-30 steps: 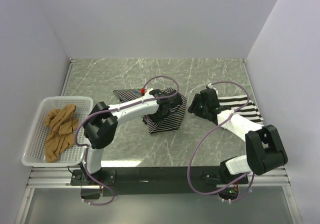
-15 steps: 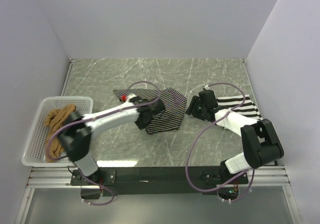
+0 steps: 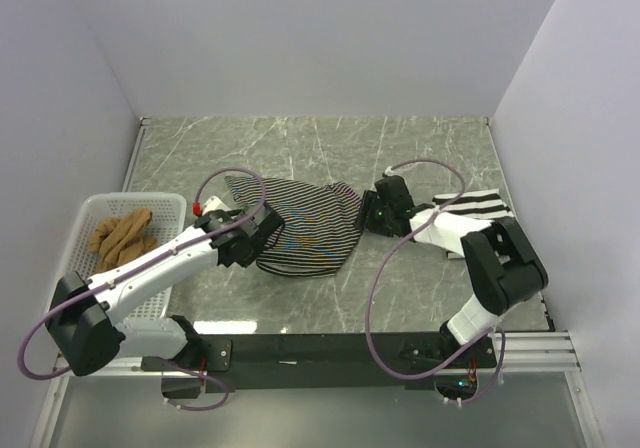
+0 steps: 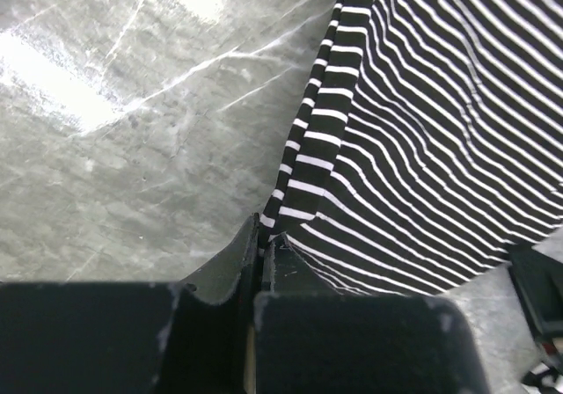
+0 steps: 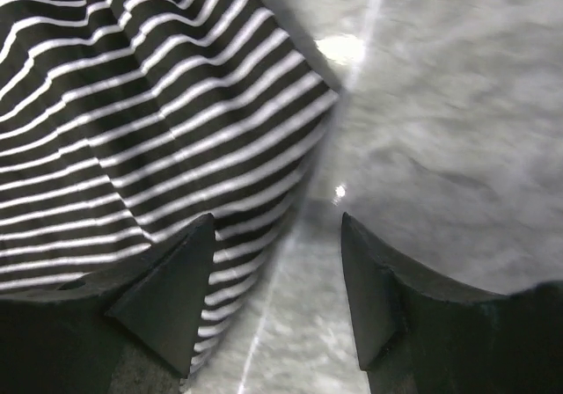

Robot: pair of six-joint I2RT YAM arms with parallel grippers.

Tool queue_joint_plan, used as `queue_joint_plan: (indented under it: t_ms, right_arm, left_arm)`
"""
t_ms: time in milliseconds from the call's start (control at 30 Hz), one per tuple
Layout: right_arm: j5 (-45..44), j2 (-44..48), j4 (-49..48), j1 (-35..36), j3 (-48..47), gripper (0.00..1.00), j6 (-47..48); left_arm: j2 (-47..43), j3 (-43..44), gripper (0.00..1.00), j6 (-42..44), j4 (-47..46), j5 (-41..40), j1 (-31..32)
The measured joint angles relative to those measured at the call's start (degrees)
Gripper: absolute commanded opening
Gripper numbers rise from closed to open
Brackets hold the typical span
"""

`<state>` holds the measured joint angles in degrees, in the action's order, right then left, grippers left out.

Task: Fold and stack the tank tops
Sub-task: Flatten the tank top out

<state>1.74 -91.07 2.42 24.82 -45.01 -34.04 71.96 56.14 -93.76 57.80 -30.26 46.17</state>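
Note:
The thin-striped tank top [image 3: 305, 230] lies spread in the middle of the table. My left gripper [image 3: 262, 240] is shut on its left edge; in the left wrist view the jaws [image 4: 264, 236] pinch the hem of the striped cloth [image 4: 422, 121]. My right gripper [image 3: 367, 211] is open at the top's right edge. In the right wrist view its gap [image 5: 274, 236] is over the striped cloth's edge and bare table, the left finger over the striped cloth [image 5: 132, 104]. The wide-striped tank top [image 3: 482, 204] lies by the right arm. The tan tank top [image 3: 120, 243] lies bunched in the basket.
The white mesh basket [image 3: 68, 268] stands at the table's left edge. Purple cables loop over both arms. Walls close in the table at the back and on both sides.
My left gripper shut on the thin-striped top and pulled its edge leftward, spreading the cloth wider. My right gripper moved left, across bare table, to the thin-striped top's right edge.

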Motion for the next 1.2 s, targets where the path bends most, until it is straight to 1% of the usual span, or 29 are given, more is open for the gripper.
queue_joint_plan:
  t_ms: [67,100,133,167,200,333,400,467,533,600,667,733,800,867,967,1067,1167,1200]
  right_arm:
    - [-0.7,-2.3,0.0,1.1,-1.6,0.56,-0.2]
    - [-1.2,-3.5,0.1,1.7,-2.6,0.43,-0.4]
    - [-1.8,-4.4,0.2,2.3,-3.7,0.33,-0.3]
    - [-2.4,-5.1,0.2,2.7,-4.5,0.19,-0.6]
    - [-2.8,-5.6,0.3,3.0,-4.8,0.0,-0.6]
    - [-5.6,-3.8,4.1,3.5,-4.8,0.0,-1.3]
    - [-6.9,0.5,7.7,3.3,-5.0,0.0,-1.2]
    - [-8.0,7.3,12.4,3.1,-6.7,0.0,-0.7]
    - [-9.1,14.7,16.4,3.0,-11.3,0.0,-0.1]
    - [-9.6,20.2,19.0,3.0,-17.5,0.0,0.7]
    - [-9.8,23.6,20.2,2.9,-25.4,0.0,1.8]
    - [-9.8,24.0,21.1,2.9,-33.5,0.0,3.3]
    - [-9.3,21.7,21.8,2.4,-40.6,0.0,4.8]
    - [-7.6,18.6,21.5,0.7,-46.0,0.0,6.0]
    - [-4.2,10.4,21.8,-3.4,-55.1,0.0,7.5]
    - [-1.2,-0.4,22.5,-7.1,-65.3,0.0,8.4]
    - [1.3,-11.0,26.3,-10.4,-76.8,0.0,9.1]
    - [2.0,-14.3,28.6,-11.1,-81.4,0.0,9.4]
  left_arm:
    - [-1.0,0.0,0.01,0.1,0.0,-0.4,-0.1]
    - [-1.4,0.0,0.01,0.3,0.0,-0.6,-0.2]
    - [-1.8,0.1,0.01,0.6,0.0,-0.8,-0.3]
    - [-2.1,0.3,0.01,1.2,0.0,-1.1,-0.3]
    - [-2.3,0.6,0.01,1.6,0.1,-1.2,-0.4]
    - [-4.0,3.5,0.0,6.1,-1.1,-2.0,-0.6]
    - [-5.8,6.2,0.01,10.1,-3.0,-2.5,-0.6]
    - [-8.0,9.3,0.01,14.0,-5.2,-2.9,-0.6]
    - [-10.8,12.7,0.01,18.2,-8.2,-3.4,-0.6]
    - [-13.2,15.8,0.01,21.4,-11.0,-4.5,-0.7]
    - [-15.2,19.0,0.01,24.8,-14.4,-5.8,-1.4]
    - [-15.5,21.1,0.01,27.7,-18.3,-5.6,-4.1]
    - [-14.5,23.1,0.01,30.4,-23.6,-4.4,-8.4]
    - [-11.5,24.8,0.01,32.6,-30.0,-1.2,-13.9]
    - [-2.8,29.3,0.0,34.8,-38.6,5.1,-20.7]
    - [11.8,40.1,0.01,36.7,-45.5,13.9,-25.4]
    - [26.3,54.5,0.01,38.9,-47.9,21.0,-27.3]
    - [29.6,58.5,0.01,39.7,-47.2,22.7,-27.6]
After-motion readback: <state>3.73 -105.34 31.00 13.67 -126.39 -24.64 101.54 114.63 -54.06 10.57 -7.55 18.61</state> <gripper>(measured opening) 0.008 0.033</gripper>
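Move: Right hand, open: the tank top's right-hand edge lies about 1 cm ahead, 2 cm to its left and 1 cm below; the folded striped top rests some 20 cm to its right, roughly 1 cm nearer the base. The left hand already holds the tank top's left side, with the tank top's middle about 8 cm ahead, 10 cm to the right and 9 cm lower; the white basket stands some 28 cm to its left, 2 cm nearer. Slip the right gripper slightly left and forward and shut it on the tank top's right-hand edge, while the left keeps its pinch and starts to rise. Then hoist both hands steeply, about 40 cm on the right and 35 cm on the left, tilting the fingers up from steeply down towards forward, and swing both forward past the top of the lift, left about 30 cm, right less. ##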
